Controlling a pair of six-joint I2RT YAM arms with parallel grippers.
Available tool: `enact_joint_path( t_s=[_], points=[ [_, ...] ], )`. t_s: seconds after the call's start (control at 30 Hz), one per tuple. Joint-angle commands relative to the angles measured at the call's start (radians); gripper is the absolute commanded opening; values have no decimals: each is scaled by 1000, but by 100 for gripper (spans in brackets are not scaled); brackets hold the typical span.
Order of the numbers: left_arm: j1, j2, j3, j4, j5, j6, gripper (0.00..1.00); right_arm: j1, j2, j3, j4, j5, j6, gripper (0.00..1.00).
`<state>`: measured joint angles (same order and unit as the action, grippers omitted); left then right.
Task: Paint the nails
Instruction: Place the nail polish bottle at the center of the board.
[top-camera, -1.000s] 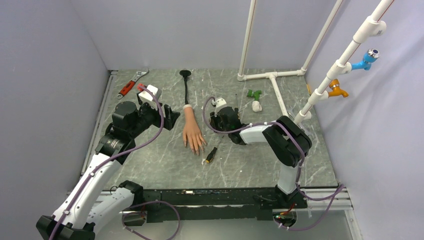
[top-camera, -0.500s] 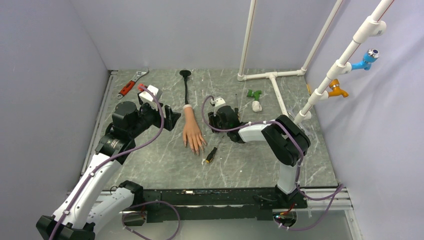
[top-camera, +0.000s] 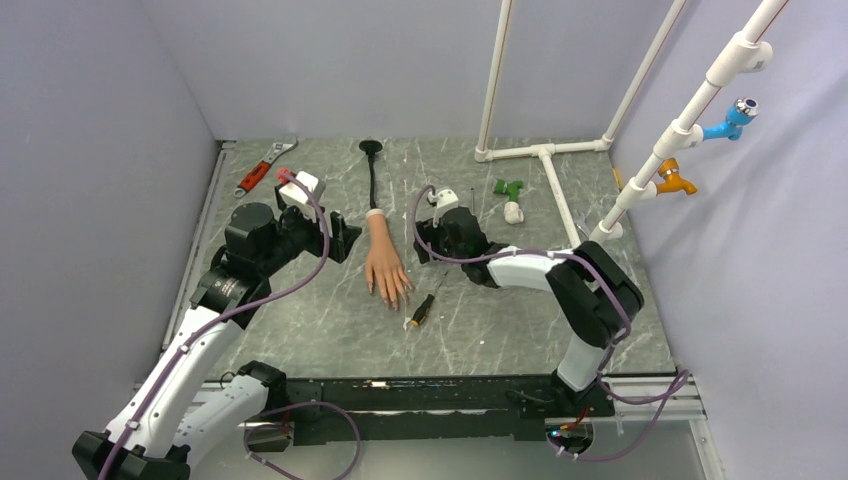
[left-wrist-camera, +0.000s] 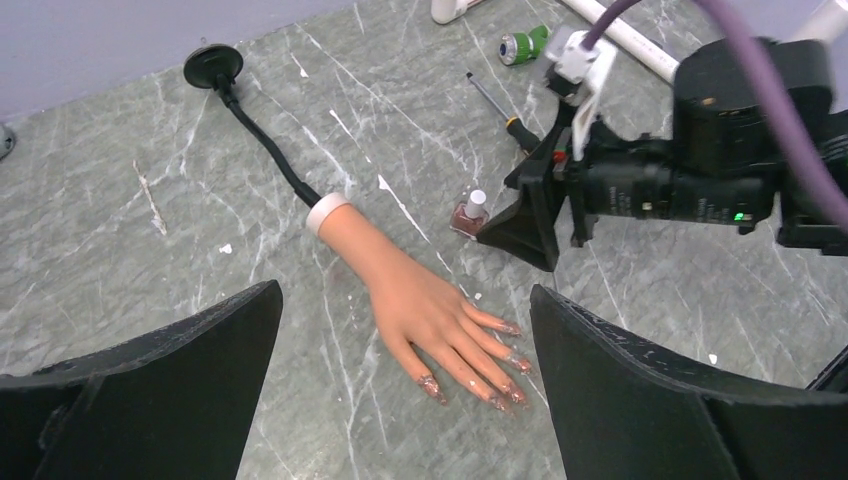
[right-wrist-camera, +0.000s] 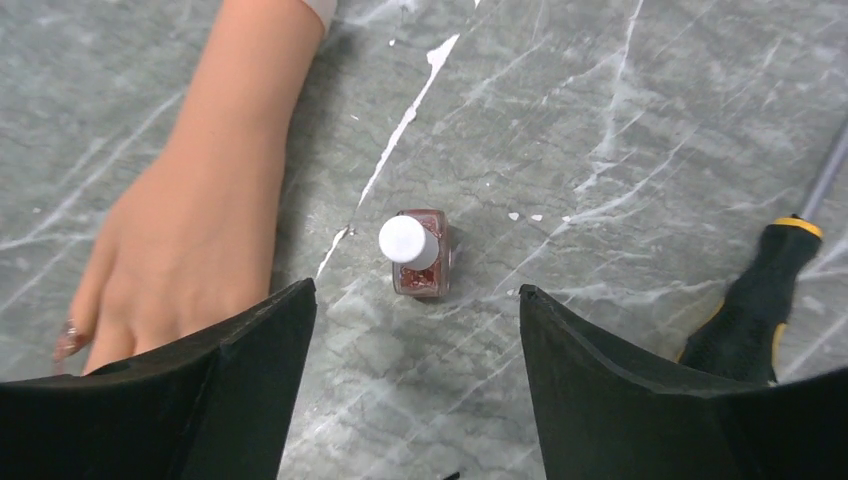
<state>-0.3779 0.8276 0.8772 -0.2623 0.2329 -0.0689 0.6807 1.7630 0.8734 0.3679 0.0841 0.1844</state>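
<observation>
The peach mannequin hand (top-camera: 384, 262) lies flat mid-table, its black stalk (left-wrist-camera: 262, 140) running back. The nails (left-wrist-camera: 514, 392) point toward me and carry a glittery reddish coat; one nail (right-wrist-camera: 68, 340) shows at the left edge of the right wrist view. A small bottle (right-wrist-camera: 418, 255) of red glitter polish with a white cap stands upright just right of the hand. My right gripper (right-wrist-camera: 416, 288) is open, the bottle free just beyond its fingertips. Left of the hand, my left gripper (left-wrist-camera: 405, 290) is wide open and holds nothing.
A black-handled screwdriver (right-wrist-camera: 760, 300) lies right of the bottle. A small black-and-yellow tool (top-camera: 422, 310) lies near the fingertips. A red wrench (top-camera: 262, 168) is at the back left. White pipes (top-camera: 545, 152) and a green fitting (top-camera: 510, 187) are at the back right.
My right gripper has gone from shut to open, and the polish bottle now stands free on the table. The right arm has shifted slightly. The left arm has stayed put.
</observation>
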Motion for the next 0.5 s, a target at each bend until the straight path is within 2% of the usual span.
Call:
enact_joint_path(
  t_s=[0.0, 0.03, 0.07, 0.47],
  points=[
    [4, -13, 27, 19, -35, 8, 99, 6, -121, -35, -15, 24, 4, 82],
    [4, -16, 22, 25, -32, 10, 99, 7, -143, -45, -27, 22, 4, 97],
    [4, -16, 19, 30, -31, 12, 99, 9, -172, -56, -37, 24, 5, 99],
    [4, -18, 11, 50, -86, -23, 99, 16, -546, -108, -219, 74, -6, 100]
  ],
)
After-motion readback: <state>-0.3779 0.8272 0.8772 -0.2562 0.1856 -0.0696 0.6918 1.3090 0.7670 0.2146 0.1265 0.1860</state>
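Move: Just below the right hand's parted fingers stands the nail polish bottle, roughly 1 cm ahead, 1 cm left and 4 cm down. The model hand's middle lies about 8 cm to the left of the bottle and 3 cm nearer the base; one screwdriver lies 11 cm behind the bottle and 2 cm to its right, another 4 cm beyond and 10 cm right of it. From the left hand the bottle is some 10 cm ahead, 14 cm right and 27 cm below. Rising off the already released bottle, the right hand climbs about 11 cm, quickening, while it draws back and to the right by some 4 cm each. The fingers spread the rest of the way to fully open and tip upward by roughly 10 degrees, holding nothing. ##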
